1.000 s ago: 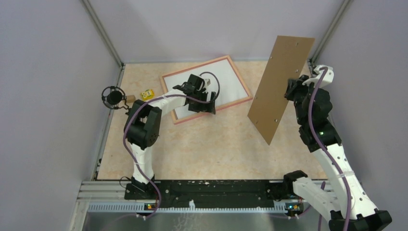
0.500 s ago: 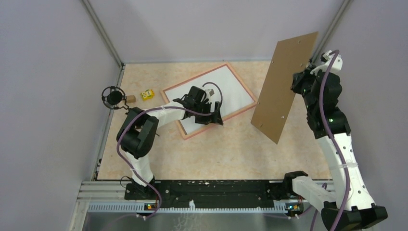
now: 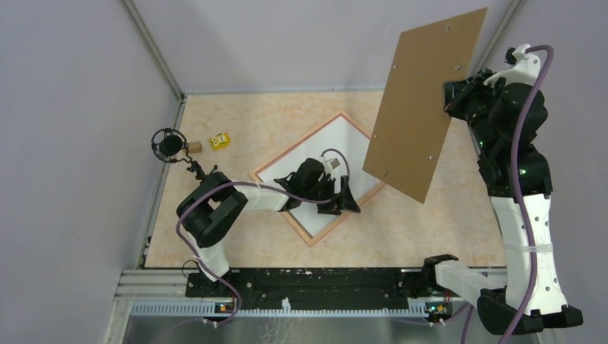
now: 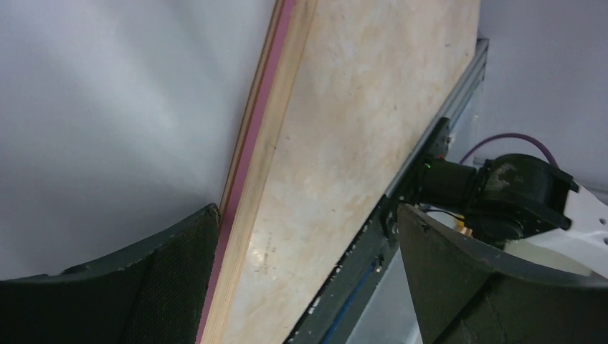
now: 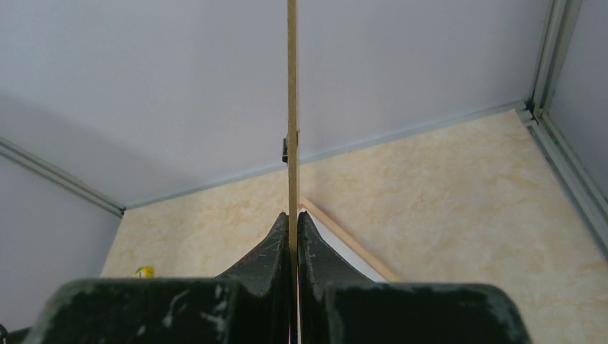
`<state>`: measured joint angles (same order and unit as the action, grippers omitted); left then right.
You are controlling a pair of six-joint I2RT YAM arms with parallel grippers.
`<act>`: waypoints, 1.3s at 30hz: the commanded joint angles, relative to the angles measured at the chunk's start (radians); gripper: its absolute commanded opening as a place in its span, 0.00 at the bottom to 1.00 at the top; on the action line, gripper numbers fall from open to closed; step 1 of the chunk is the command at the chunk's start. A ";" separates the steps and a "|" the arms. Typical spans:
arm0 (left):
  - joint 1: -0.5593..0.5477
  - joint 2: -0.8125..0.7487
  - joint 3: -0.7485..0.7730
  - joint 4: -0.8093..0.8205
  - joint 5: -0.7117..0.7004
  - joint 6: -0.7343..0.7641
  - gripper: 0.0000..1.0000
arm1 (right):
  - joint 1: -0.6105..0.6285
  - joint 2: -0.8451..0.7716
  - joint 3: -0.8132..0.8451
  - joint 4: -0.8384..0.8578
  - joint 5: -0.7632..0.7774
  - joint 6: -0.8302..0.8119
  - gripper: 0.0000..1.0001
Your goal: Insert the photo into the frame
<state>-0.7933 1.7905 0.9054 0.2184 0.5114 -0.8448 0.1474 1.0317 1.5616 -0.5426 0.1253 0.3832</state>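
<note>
The salmon-pink frame (image 3: 294,143) lies flat mid-table, turned like a diamond. A white sheet fills it, apparently the photo (image 3: 337,140) with its plain back up. My left gripper (image 3: 346,203) is low over the frame's near-right side and open. In the left wrist view the gripper (image 4: 308,215) straddles the pink rail (image 4: 262,143): one finger rests over the white photo (image 4: 107,107), the other stands outside over the table. My right gripper (image 3: 459,97) is raised at the far right, shut on the edge of the brown backing board (image 3: 423,107). The right wrist view shows the board (image 5: 292,86) edge-on between the shut fingers.
A small yellow object (image 3: 219,140) and a black round device (image 3: 170,145) with a brown block sit at the far left. Grey enclosure walls close in the table on three sides. A metal rail (image 3: 287,307) runs along the near edge.
The frame with its white sheet has slid nearer and turned into a diamond, the left gripper moving with it. The right arm has lifted the backing board higher and further right.
</note>
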 commanded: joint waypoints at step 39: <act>0.018 -0.961 0.122 -0.486 -0.751 0.729 0.99 | 0.433 -0.071 -0.946 0.848 0.542 1.028 0.00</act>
<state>-0.7898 0.8604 1.0649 -0.3523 -0.1989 -0.1616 0.5159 0.9695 0.6373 0.0742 0.4107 1.2682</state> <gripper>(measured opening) 0.987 0.010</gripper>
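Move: At the near-right rail of the frame, the open left hand has the frame's middle about 8 cm ahead and 8 cm left, some 4 cm below. From that hand the yellow toy lies roughly 18 cm ahead and 38 cm left, and the backing board's middle about 12 cm ahead, 12 cm right and 38 cm up. For the right hand, already pinching the board, the frame's middle is some 25 cm left, 2 cm back and 43 cm down. Lowering the still-pinched board towards the frame, the right hand sinks about 24 cm, drifts 11 cm left and rolls its left side up some 45 degrees. The left hand first pushes the frame's near-right rail about 2 cm back and right, then leaves it, rising steeply and swinging left, dips a little at the end, and turns its open fingers from rightward to forward-right. ##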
